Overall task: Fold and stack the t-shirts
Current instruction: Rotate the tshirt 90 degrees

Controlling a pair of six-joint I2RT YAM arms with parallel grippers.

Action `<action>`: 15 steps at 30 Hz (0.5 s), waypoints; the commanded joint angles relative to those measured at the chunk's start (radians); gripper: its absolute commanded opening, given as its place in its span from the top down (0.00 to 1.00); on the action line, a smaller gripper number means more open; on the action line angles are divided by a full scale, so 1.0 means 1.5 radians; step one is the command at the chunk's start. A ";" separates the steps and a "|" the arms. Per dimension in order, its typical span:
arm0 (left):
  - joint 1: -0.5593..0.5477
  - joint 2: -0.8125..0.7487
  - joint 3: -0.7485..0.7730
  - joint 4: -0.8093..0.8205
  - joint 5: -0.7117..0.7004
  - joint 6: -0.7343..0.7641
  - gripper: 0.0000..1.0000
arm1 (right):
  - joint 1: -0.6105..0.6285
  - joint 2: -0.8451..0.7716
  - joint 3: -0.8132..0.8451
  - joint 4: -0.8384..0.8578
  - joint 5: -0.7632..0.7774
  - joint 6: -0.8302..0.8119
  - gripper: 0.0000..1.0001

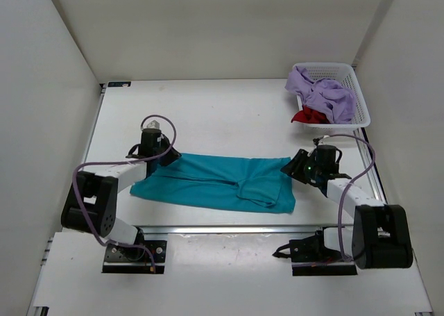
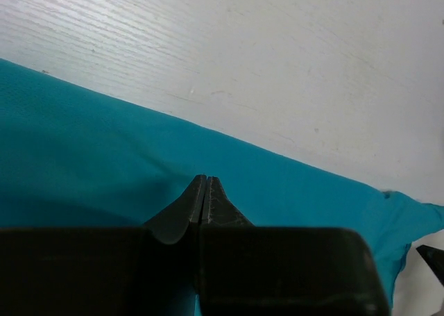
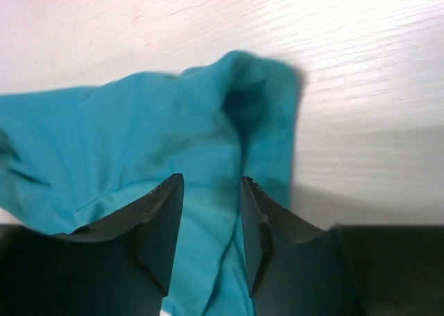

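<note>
The teal t-shirt (image 1: pixel 215 180) lies spread flat across the middle of the table, with a folded bump near its right end. My left gripper (image 1: pixel 161 158) rests at its upper left edge. In the left wrist view its tips (image 2: pixel 205 180) are pressed together over the teal cloth (image 2: pixel 104 142), and no fold shows between them. My right gripper (image 1: pixel 291 164) is at the shirt's upper right corner. It is open (image 3: pixel 211 184), low over the rumpled teal corner (image 3: pixel 139 128), gripping nothing. The lavender t-shirt (image 1: pixel 322 90) and the red t-shirt (image 1: pixel 309 116) lie bundled in the basket.
A white mesh basket (image 1: pixel 361 94) stands at the back right corner of the table. White walls close in the left, right and back sides. Both arm bases sit at the near edge, with cables looping above each arm.
</note>
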 commanded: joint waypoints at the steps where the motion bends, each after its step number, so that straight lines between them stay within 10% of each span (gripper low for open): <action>1: 0.039 0.017 0.001 0.062 0.065 -0.035 0.91 | -0.030 0.045 -0.006 0.122 -0.032 0.012 0.62; 7: 0.114 0.039 -0.056 0.112 0.101 -0.059 0.90 | -0.030 0.137 0.008 0.171 -0.051 0.007 0.63; 15: 0.226 0.045 -0.132 0.151 0.148 -0.107 0.91 | -0.051 0.125 0.005 0.159 -0.001 0.018 0.97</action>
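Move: The right hand's half-open fingers hang just behind the t-shirt's right edge near its far corner: the grip spot is about 2 cm ahead, level sideways, and 3 cm below. A bunched fold of the t-shirt lies some 7 cm back and 7 cm left of this hand; the red cloth is about 18 cm ahead, 9 cm right. From the left hand, the t-shirt's far left corner is roughly 3 cm ahead, 10 cm left and 4 cm down. The right fingers pinch the t-shirt's folded edge near the far right corner, after the hand sinks about 3 cm while easing 2 cm forward onto the cloth. The left hand, fingers staying shut, sweeps some 6 cm left towards the far left corner, sinking about 4 cm until its tips seem to touch the cloth, and turning roughly 15 degrees counter-clockwise. ##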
